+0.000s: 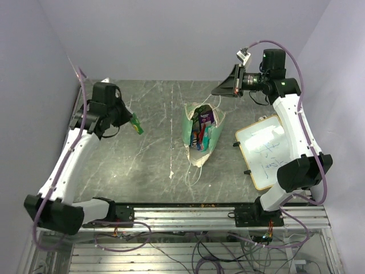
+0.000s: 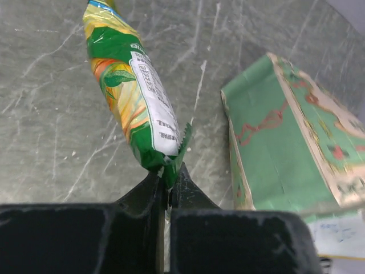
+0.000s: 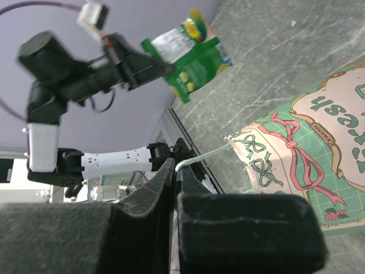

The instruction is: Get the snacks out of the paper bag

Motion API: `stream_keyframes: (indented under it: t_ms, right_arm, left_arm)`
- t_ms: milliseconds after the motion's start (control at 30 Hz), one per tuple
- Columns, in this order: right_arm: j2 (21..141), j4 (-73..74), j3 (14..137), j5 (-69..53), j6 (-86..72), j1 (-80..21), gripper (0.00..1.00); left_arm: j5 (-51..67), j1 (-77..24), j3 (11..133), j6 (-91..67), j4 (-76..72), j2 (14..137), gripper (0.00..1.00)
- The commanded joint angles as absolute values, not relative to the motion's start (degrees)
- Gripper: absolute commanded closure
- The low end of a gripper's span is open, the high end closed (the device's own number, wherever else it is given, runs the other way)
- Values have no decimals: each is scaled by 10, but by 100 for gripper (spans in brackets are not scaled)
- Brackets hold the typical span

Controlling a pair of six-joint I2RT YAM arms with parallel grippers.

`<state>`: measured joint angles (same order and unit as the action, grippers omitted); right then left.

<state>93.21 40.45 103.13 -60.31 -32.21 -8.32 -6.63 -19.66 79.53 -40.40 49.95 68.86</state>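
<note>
The paper bag (image 1: 212, 137) lies open in the middle of the table, with several colourful snacks (image 1: 202, 127) showing inside it. My right gripper (image 1: 217, 91) is at the bag's far end, shut on its white string handle (image 3: 201, 156). The right wrist view shows the string pinched at my right gripper's (image 3: 175, 165) tips and leading to the bag (image 3: 302, 148). My left gripper (image 2: 169, 174) is shut on the bottom seam of a green and yellow snack packet (image 2: 134, 85), held above the table left of the bag (image 2: 274, 137). In the top view that packet (image 1: 137, 125) hangs off my left gripper (image 1: 130, 119).
A wood-framed whiteboard (image 1: 265, 149) lies right of the bag, under the right arm. A loose loop of the bag's other string handle (image 1: 194, 171) trails towards the near edge. Purple walls close in the table at the back and sides.
</note>
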Motion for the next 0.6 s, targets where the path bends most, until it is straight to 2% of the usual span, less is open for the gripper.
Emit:
stream_keyframes:
  t_ms: [0,167,300,400,567]
  right_arm:
    - [933,411,1065,-592,-322,-80,100]
    - [920,354,1023,-605,-370,-80,100]
    - [933,375,1044,-605,-363,-80,100]
    - [943,378,1057,-609,-364,-80,100]
    - [951,371,1068,-616,-370,-80,100]
  left_arm:
    - [205,-58,698,-453,212,722,93]
    - [292,23,617,-564,-40,815,93]
    - [361,72,585,-655,-243,888,93]
    - [375,97,570,-690,-298,933,93]
    - [377,122,529,-663,-269,975,93]
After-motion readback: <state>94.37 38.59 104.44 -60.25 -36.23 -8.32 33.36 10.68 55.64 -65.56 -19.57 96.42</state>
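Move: The left gripper already holds the green snack packet by its end; the clear patch of table it is headed for lies about 20 cm ahead, 6 cm left and 27 cm below. The paper bag stands off some 28 cm to the right, 4 cm farther out and 20 cm lower, with the right gripper about 29 cm above the bag's middle. From the right gripper that clear patch is roughly 15 cm ahead, 33 cm left and 36 cm down. Sweep the left gripper forward about 16 cm over the open table, sinking some 10 cm and drifting left, away from the paper bag, and ease off towards the end. Roll the wrist about 40 degrees so the hand's left side drops, keeping the fingers shut on the end of the snack packet. ##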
